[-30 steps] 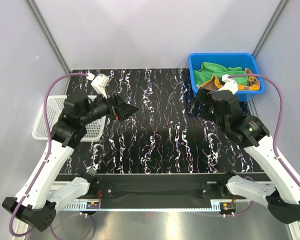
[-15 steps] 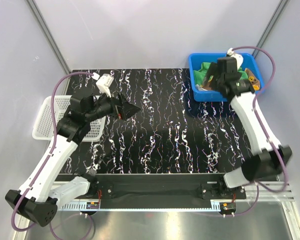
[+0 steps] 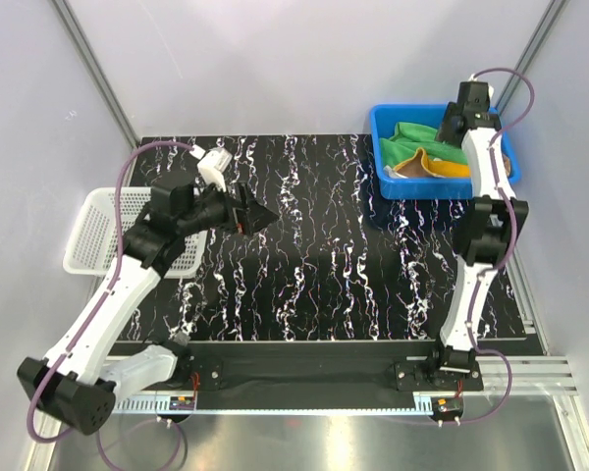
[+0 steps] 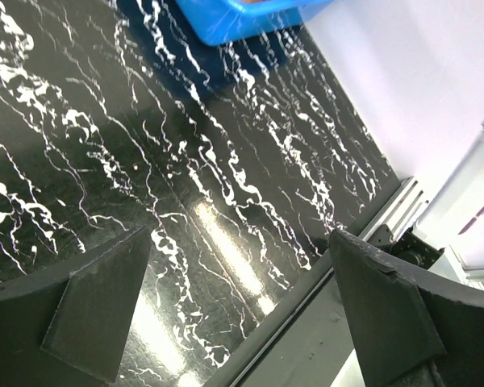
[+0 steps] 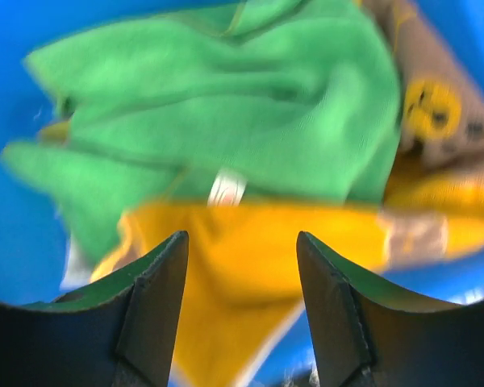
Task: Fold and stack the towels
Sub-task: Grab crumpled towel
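Note:
The towels lie heaped in a blue bin (image 3: 381, 128) at the back right. A plain green towel (image 3: 412, 140) is on top, and an orange-yellow towel (image 3: 444, 167) lies in front of it. My right gripper (image 3: 452, 126) hangs over the bin, pointing down. In the right wrist view the green towel (image 5: 226, 105) fills the top, and the orange-yellow towel (image 5: 242, 282), with a brown bear patch (image 5: 436, 105), lies under the right gripper (image 5: 242, 242). Its jaws stand apart with nothing between them. My left gripper (image 3: 260, 218) hovers open over the table's left half, empty (image 4: 242, 242).
A white mesh basket (image 3: 93, 235) sits off the table's left edge. The black marbled table (image 3: 314, 265) runs between the arms. In the left wrist view the blue bin (image 4: 234, 16) shows at the top and the table's front rail (image 4: 371, 226) at the right.
My right arm has swung from beside the bin to reach over it, and its jaws have narrowed. The left arm has barely moved.

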### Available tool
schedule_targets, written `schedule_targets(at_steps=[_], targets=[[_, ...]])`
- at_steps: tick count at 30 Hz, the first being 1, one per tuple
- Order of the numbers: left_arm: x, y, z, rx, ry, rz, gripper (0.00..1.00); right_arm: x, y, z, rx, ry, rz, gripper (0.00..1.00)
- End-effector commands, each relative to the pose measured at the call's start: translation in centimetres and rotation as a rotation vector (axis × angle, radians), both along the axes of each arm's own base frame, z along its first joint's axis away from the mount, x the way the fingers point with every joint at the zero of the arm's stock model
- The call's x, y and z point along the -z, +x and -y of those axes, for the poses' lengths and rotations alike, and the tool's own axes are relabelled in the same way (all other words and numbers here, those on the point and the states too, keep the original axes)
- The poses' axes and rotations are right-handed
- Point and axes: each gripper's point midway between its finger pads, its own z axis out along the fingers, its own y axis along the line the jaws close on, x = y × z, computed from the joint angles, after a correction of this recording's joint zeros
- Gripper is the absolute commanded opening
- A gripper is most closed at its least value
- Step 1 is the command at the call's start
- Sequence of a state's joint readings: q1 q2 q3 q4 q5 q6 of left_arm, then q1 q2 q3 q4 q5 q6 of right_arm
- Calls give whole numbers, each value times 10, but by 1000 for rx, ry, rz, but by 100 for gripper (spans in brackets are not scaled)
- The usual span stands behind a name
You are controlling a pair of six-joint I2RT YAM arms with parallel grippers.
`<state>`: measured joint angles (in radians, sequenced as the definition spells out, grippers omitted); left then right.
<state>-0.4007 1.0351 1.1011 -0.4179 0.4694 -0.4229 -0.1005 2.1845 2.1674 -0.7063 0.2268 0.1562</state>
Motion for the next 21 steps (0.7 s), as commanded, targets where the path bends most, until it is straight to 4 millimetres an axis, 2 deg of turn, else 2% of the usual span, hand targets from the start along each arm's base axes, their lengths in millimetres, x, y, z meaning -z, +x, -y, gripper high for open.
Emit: schedule_targets(at_steps=[1, 2, 4, 5, 9, 10, 11, 12, 13, 15, 16, 19, 20, 21], targets=[[0, 7, 6, 23, -11, 16, 99, -17, 24, 32, 5, -90, 32, 64], [2, 9, 7, 24, -9, 11, 99, 8, 30, 41, 10, -82, -7, 64], [5, 11, 7, 19, -4, 12, 99, 9, 41, 42, -7, -77, 12, 65], [9, 14, 7, 13, 3, 4, 99, 25, 45, 44, -11, -71, -6, 66], [11, 17, 5, 4, 24, -8, 99, 49, 56, 50, -8, -72, -2, 67], [11, 17, 5, 4, 26, -8, 99, 52, 58, 51, -2, -75, 0, 63], [11, 17, 5, 2, 29, -10, 99, 63, 59, 52, -4, -73, -17, 59], [9, 17, 4, -3, 31, -2, 99, 64, 60, 54, 1, -77, -15, 53], [7, 17, 3, -7, 32, 0, 99, 63, 62, 53, 1, -78, -10, 36], [4, 16, 0, -19, 38, 4, 99, 51, 67, 55, 8, -89, 28, 16], [2, 16, 0, -17, 38, 7, 99, 44, 69, 55, -3, -96, 47, 0], [-6, 14, -1, -18, 31, 27, 99, -11, 77, 51, -35, -112, 179, 0], [-9, 12, 0, -15, 24, 26, 99, -44, 77, 41, -82, -96, 245, 0], [-14, 11, 0, -13, 16, 37, 99, -69, 77, 34, -114, -87, 303, 0]])
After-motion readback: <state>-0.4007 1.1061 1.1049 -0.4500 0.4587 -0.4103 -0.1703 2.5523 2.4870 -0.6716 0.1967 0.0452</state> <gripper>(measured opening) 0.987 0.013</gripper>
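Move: The right hand hangs over the blue bin, with the crumpled green towel about 6 cm ahead, 3 cm to its right and 11 cm below. The orange towel's near strip lies almost straight under this hand, some 12 cm down, and the brown towel roll is roughly 15 cm to the right and 4 cm ahead, 11 cm lower. From the left hand the green towel is around 36 cm ahead, 52 cm to the right and 22 cm below. The right hand sweeps on forward and right, about 5 cm each way, then plunges nearly straight down to some 10 cm below its starting height, its partly open fingers closing fully near the bottom to pinch a fold in the right half of the green towel. Its fingertips tip slightly farther down on the way, then the hand starts back up by a centimetre or two with the fold held, while the empty, open left hand sinks about 3 cm over the table. ##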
